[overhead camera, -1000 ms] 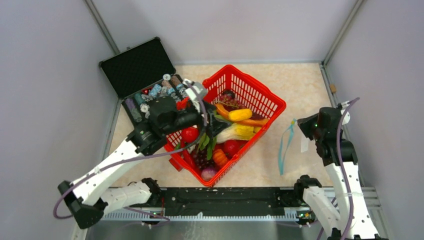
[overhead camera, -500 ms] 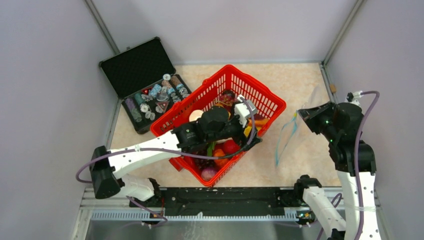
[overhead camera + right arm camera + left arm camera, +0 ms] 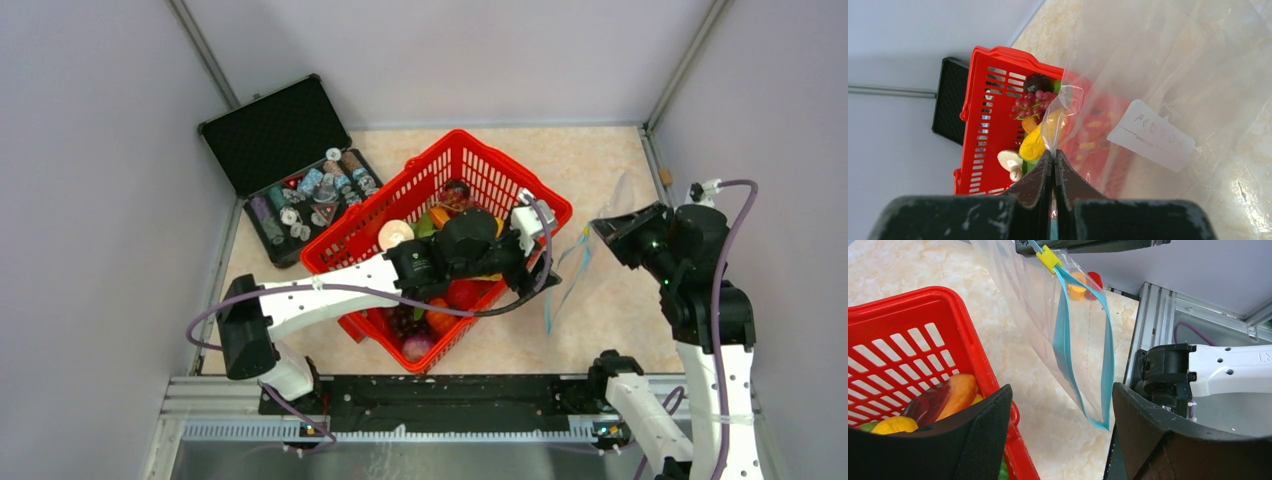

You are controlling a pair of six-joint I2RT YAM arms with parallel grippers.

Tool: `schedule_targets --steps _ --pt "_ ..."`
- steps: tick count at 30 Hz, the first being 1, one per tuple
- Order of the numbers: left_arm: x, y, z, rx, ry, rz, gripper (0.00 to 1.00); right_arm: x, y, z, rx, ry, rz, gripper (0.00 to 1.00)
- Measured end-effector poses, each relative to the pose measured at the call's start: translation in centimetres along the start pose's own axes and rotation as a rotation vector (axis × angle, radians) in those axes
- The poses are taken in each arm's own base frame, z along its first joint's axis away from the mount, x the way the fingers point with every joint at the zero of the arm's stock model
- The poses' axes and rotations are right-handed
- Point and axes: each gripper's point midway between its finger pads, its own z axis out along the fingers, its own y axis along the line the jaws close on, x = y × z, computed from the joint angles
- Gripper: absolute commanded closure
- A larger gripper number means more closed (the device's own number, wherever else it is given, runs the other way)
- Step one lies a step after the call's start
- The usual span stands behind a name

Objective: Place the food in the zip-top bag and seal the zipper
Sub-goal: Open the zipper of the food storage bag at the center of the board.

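My right gripper (image 3: pixel 1054 152) is shut on the top edge of the clear zip-top bag (image 3: pixel 1173 75), which hangs over the table with its white label (image 3: pixel 1150 135) showing. The light-blue zipper (image 3: pixel 1063 350) gapes open below a yellow slider (image 3: pixel 1048 258). My left gripper (image 3: pixel 1060 400) is open at the basket's right rim, and the bag's lower mouth corner hangs just inside its right finger (image 3: pixel 1148 430). The food (image 3: pixel 462 293) lies piled in the red basket (image 3: pixel 500 170); a mango piece (image 3: pixel 955 392) and grapes (image 3: pixel 1030 102) show.
A black case (image 3: pixel 300 190) of small bottles and spools lies open at the back left. Grey walls close in on three sides. The right arm's base (image 3: pixel 1198 370) and the metal rail (image 3: pixel 450 400) run along the near edge.
My left arm has swung right from over the middle of the basket to the bag's mouth, and its jaws have narrowed a little. The right arm lifted the bag clearly, then held still.
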Motion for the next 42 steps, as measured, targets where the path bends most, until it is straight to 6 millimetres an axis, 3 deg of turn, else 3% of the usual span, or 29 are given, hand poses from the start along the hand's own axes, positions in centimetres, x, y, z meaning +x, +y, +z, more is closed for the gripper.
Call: schedule_targets --steps 7,14,20,22,24,25,27,29,30,32,40,42 --pt "0.4 -0.4 1.2 0.012 0.017 0.015 0.39 -0.4 0.6 -0.5 -0.011 -0.004 -0.001 1.0" --pt "1.6 -1.0 2.2 0.02 0.054 0.018 0.77 -0.4 0.7 -0.5 -0.009 -0.004 -0.001 1.0" --pt "2.0 -0.7 2.3 0.004 0.067 0.018 0.99 -0.5 0.7 -0.5 -0.008 -0.005 -0.001 1.0" --pt "2.0 -0.6 2.3 -0.001 0.066 0.018 1.0 -0.5 0.6 -0.5 -0.006 -0.009 -0.003 1.0" --pt "1.9 -0.6 2.3 -0.001 0.063 0.018 1.0 -0.6 0.5 -0.5 -0.002 -0.014 -0.01 0.91" --pt "1.8 -0.7 2.3 0.0 0.061 0.018 1.0 -0.7 0.5 -0.5 0.0 -0.017 -0.017 0.8" --pt "1.5 -0.7 2.4 0.002 0.055 0.017 1.0 -0.8 0.5 -0.7 -0.009 -0.025 -0.037 0.75" --pt "1.1 -0.9 2.6 0.011 0.048 0.011 1.0 -0.9 0.6 -0.8 -0.02 -0.033 -0.07 0.5" --pt "0.8 -1.0 2.8 0.017 0.043 0.004 1.0 -1.0 0.7 -1.0 -0.026 -0.039 -0.079 0.44" --pt "0.3 -1.3 3.2 0.038 0.036 -0.017 1.0 -1.1 0.6 -1.1 -0.031 -0.046 -0.119 0.39" --pt "-0.6 -0.4 3.8 0.045 0.04 -0.118 1.0 -1.0 -1.3 -1.3 0.02 -0.04 -0.306 0.33" --pt "-1.0 0.0 3.8 0.046 0.035 -0.144 1.0 -0.9 -1.4 -1.9 0.012 -0.042 -0.354 0.26"
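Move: My open left hand, pointing right, is going for the blue zipper lips, about 3 cm to its right, level fore and aft and about 2 cm lower. The yellow slider is some 4 cm ahead and 5 cm right of that hand, about 1 cm up; the red basket's middle is roughly 19 cm left, 8 cm ahead and 22 cm below. From my right hand, already pinching the zipper's end, those lips hang about 6 cm back, 4 cm left and 4 cm lower. I ease my left hand right and down, about 2 cm each way, closing its fingers fully on one blue lip while my right hand keeps hold of the zipper's end. With the lip pinched, I carry it 2 cm farther right and back up, then slightly forward. My right fingers meanwhile open to about two thirds, rolling some 20 degrees with their left side down and backing off about 2 cm. ##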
